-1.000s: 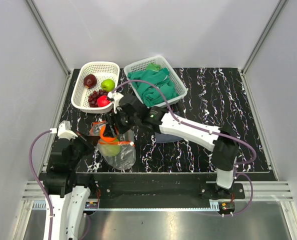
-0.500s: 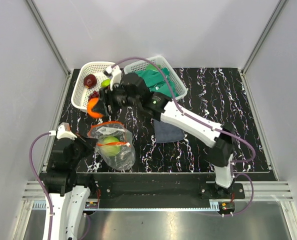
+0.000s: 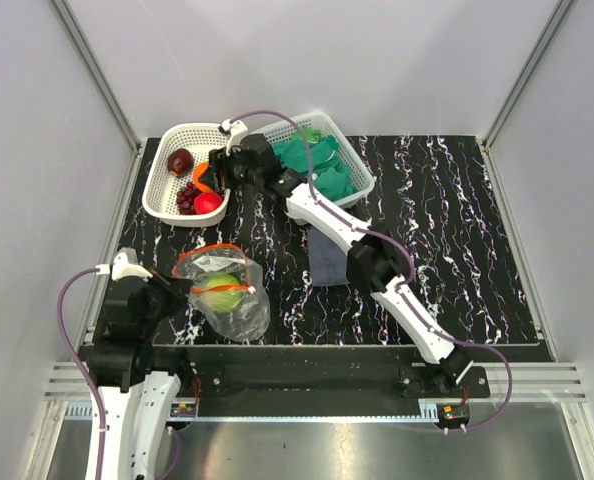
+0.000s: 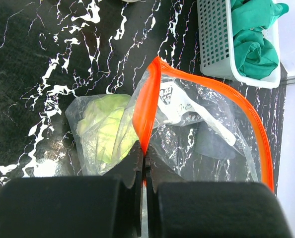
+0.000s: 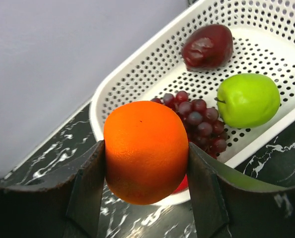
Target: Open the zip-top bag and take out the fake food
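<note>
The clear zip-top bag (image 3: 239, 305) lies at the front left with its orange-red strip (image 4: 146, 106) gaping, mouth open. My left gripper (image 4: 143, 163) is shut on a corner of that strip (image 3: 182, 288). Fake food: a pale green cabbage (image 4: 108, 130) sits inside the bag (image 3: 220, 292). My right gripper (image 5: 146, 171) is shut on an orange (image 5: 146, 148), held just above the near rim of the white basket (image 3: 167, 190). In that basket lie a dark red apple (image 5: 208, 45), a green apple (image 5: 248, 99), purple grapes (image 5: 196, 116) and a red tomato (image 3: 209, 203).
A second white basket (image 3: 357, 190) with green cloths (image 3: 312, 165) stands right of the first at the back. A dark grey-blue cloth (image 3: 327, 262) lies mid-table under the right arm. Grey walls close in the left and right sides.
My right arm has carried the orange from the bag's mouth back to above the left basket. The left gripper has kept its hold on the strip.
</note>
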{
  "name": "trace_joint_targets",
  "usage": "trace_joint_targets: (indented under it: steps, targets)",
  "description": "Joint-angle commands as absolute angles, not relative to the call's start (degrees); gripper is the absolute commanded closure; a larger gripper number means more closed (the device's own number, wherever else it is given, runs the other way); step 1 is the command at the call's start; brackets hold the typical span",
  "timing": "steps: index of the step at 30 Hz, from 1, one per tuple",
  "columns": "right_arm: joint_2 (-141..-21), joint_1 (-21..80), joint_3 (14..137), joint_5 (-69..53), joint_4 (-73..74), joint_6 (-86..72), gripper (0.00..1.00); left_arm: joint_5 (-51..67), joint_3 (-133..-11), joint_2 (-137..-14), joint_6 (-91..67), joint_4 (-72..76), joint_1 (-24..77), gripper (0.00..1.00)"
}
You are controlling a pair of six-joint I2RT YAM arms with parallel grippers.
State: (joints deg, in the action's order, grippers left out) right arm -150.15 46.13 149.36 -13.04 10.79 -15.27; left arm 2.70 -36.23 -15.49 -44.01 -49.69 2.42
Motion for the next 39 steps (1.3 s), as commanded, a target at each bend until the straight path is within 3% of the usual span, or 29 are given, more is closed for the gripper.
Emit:
trace_joint_targets:
  steps: [1, 7, 10, 15, 22, 27, 35, 39]
  targets:
    - [-155.47, 44.65, 154.69, -14.15, -3.82, -16.17, 0.52, 2.11, -36.04, -16.26, -44.30, -47.46, 2.55, 1.00]
    - [-162.76, 44.38, 159.32, -12.22, -13.35, -17.57, 0.43, 3.16, -35.86, -16.17, -43.95, -47.46, 2.55, 1.00]
    - [-166.54, 44.47, 161.80, -11.26, -16.96, -19.42, 0.34, 2.55, -35.95, -15.47, -44.03, -47.46, 2.55, 1.00]
    - [-168.23, 44.47, 162.77, -9.93, -18.63, -19.86, 0.01, 2.64, -35.95, -16.26, -44.21, -47.37, 2.55, 1.00]
    - [-161.64, 44.47, 160.67, -9.84, -11.62, -19.86, 0.00, 3.25, -37.00, -17.05, -43.77, -46.76, 2.55, 1.00]
    - [-149.96, 44.56, 153.30, -12.21, -1.00, -20.56, 0.00, 3.69, -38.76, -16.44, -42.37, -45.97, 2.55, 1.00]
    - [-127.22, 44.47, 130.89, -18.10, 13.70, -24.78, 0.00, 8.79, -39.02, -15.21, -39.90, -41.40, 2.55, 1.00]
    - [-115.78, 45.96, 113.79, -21.89, 15.64, -25.14, 0.00, 10.10, -40.16, -16.34, -39.38, -40.52, 2.55, 1.00]
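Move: The right gripper already holds the orange over the near right part of the left white basket. Its free spot lies about 6 cm ahead, 1 cm left and 8 cm below. From this hand, the green apple is some 10 cm ahead and level sideways, the red fruit level ahead and 2 cm left, the grapes 2 cm ahead and 7 cm left, all some 8 cm below. From the left gripper that spot is roughly 31 cm ahead, 6 cm right and 6 cm below. Bring the right gripper down and forward about 5 cm each into the basket beside the green apple, rolling its left side up some 15 degrees, then open the fingers fully to let go of the orange. Draw back up and back, drifting right, about 12 cm up and clear of the basket. Keep the left gripper shut on the bag's edge, raising it about 2 cm at the end. ##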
